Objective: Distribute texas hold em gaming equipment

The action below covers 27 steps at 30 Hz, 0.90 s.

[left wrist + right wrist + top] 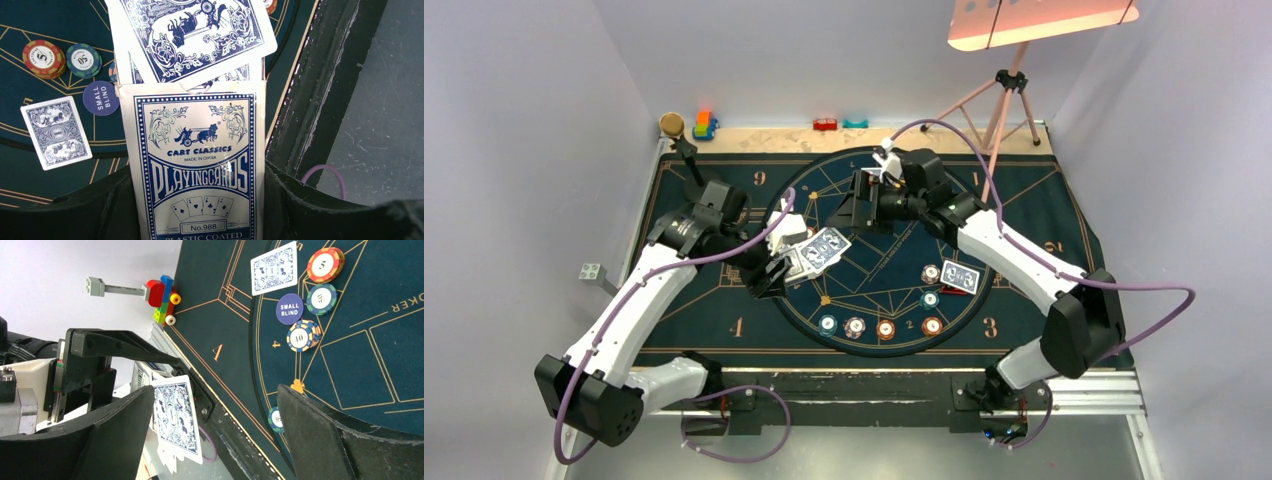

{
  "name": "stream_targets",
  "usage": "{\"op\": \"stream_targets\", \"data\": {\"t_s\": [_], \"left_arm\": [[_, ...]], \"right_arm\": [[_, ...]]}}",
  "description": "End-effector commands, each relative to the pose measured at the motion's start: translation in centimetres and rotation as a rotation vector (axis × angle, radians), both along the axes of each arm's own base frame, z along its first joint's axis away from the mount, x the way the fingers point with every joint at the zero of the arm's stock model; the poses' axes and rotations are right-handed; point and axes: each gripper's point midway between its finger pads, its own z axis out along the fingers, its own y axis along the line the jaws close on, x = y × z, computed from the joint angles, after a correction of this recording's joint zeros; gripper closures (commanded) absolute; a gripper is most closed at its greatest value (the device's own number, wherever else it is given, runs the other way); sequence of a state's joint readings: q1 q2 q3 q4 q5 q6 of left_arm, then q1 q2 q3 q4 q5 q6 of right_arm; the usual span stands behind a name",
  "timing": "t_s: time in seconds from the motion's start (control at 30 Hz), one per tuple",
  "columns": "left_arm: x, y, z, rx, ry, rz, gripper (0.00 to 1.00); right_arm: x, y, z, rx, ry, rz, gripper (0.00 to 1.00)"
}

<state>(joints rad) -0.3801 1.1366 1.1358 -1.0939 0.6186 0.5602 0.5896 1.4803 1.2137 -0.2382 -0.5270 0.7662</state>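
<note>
My left gripper (772,270) (197,205) is shut on a blue-and-white playing card box (197,170) (809,255), held above the left of the dark mat (724,300). Blue-backed cards (195,35) stick out of the box's open top. My right gripper (864,205) (216,390) is open wide, close to the box on its far right. The top card (176,417) stands just beside its left finger (115,435), with nothing gripped. One card (959,277) (56,131) (274,267) lies face down on the mat, with the blue small-blind disc (101,98) (289,308) and poker chips (44,57) (321,298) beside it.
More chips (854,326) sit in a row along the mat's near arc. Toy blocks (705,124) (162,300) and small red (825,124) and teal (855,123) pieces line the back edge. A pink tripod (1009,100) stands back right. A grey block (591,272) lies off the mat's left side.
</note>
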Motion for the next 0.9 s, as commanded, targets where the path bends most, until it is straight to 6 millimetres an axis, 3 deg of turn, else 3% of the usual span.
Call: {"op": "stream_targets", "data": {"t_s": [0.0,0.13,0.27,0.6,0.73,0.87], "left_arm": [[-0.1,-0.5,1.6,-0.051,-0.031,-0.011,0.89],[0.0,-0.5,1.5,-0.048,-0.032,-0.009,0.89],[0.1,-0.5,1.4,-0.044,-0.03,-0.009,0.89],[0.2,-0.4,1.4,-0.04,-0.037,-0.006,0.89],[0.2,-0.4,1.4,-0.04,-0.04,-0.005,0.89],[0.2,-0.4,1.4,-0.039,-0.039,-0.005,0.89]], "right_arm": [[-0.1,1.3,2.6,0.088,-0.072,0.046,0.02],[-0.3,1.7,2.3,0.099,-0.052,0.052,0.03],[-0.9,2.0,1.3,0.095,0.016,0.069,0.24],[-2.5,1.3,0.3,0.059,0.04,0.071,0.49],[-2.9,0.9,0.4,0.058,0.04,0.071,0.64],[-3.3,0.6,0.5,0.054,0.039,0.07,0.68]]}}
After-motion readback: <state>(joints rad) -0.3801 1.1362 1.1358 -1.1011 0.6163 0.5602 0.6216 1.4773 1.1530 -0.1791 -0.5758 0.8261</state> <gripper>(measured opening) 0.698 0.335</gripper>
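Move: The top playing card, fanned out of the card box that the left hand holds, lies some 5 cm back, 5 cm to the left and about 3 cm below the right hand. The card box is behind it, about 7 cm back, 11 cm left and 6 cm below. On the mat some 20 cm beneath the right hand, the red chip stack is 8 cm left and level with it. From the left hand the card is about 10 cm right, 3 cm ahead and 3 cm higher. Keep the left hand still, holding the card box out. Ease the right gripper about 1.5 cm left towards the card's free end, rising 1 cm, then draw it back some 2 cm and down 2 cm while closing the wide-open fingers to about a third, one finger coming over the card's back and the other below its edge. ##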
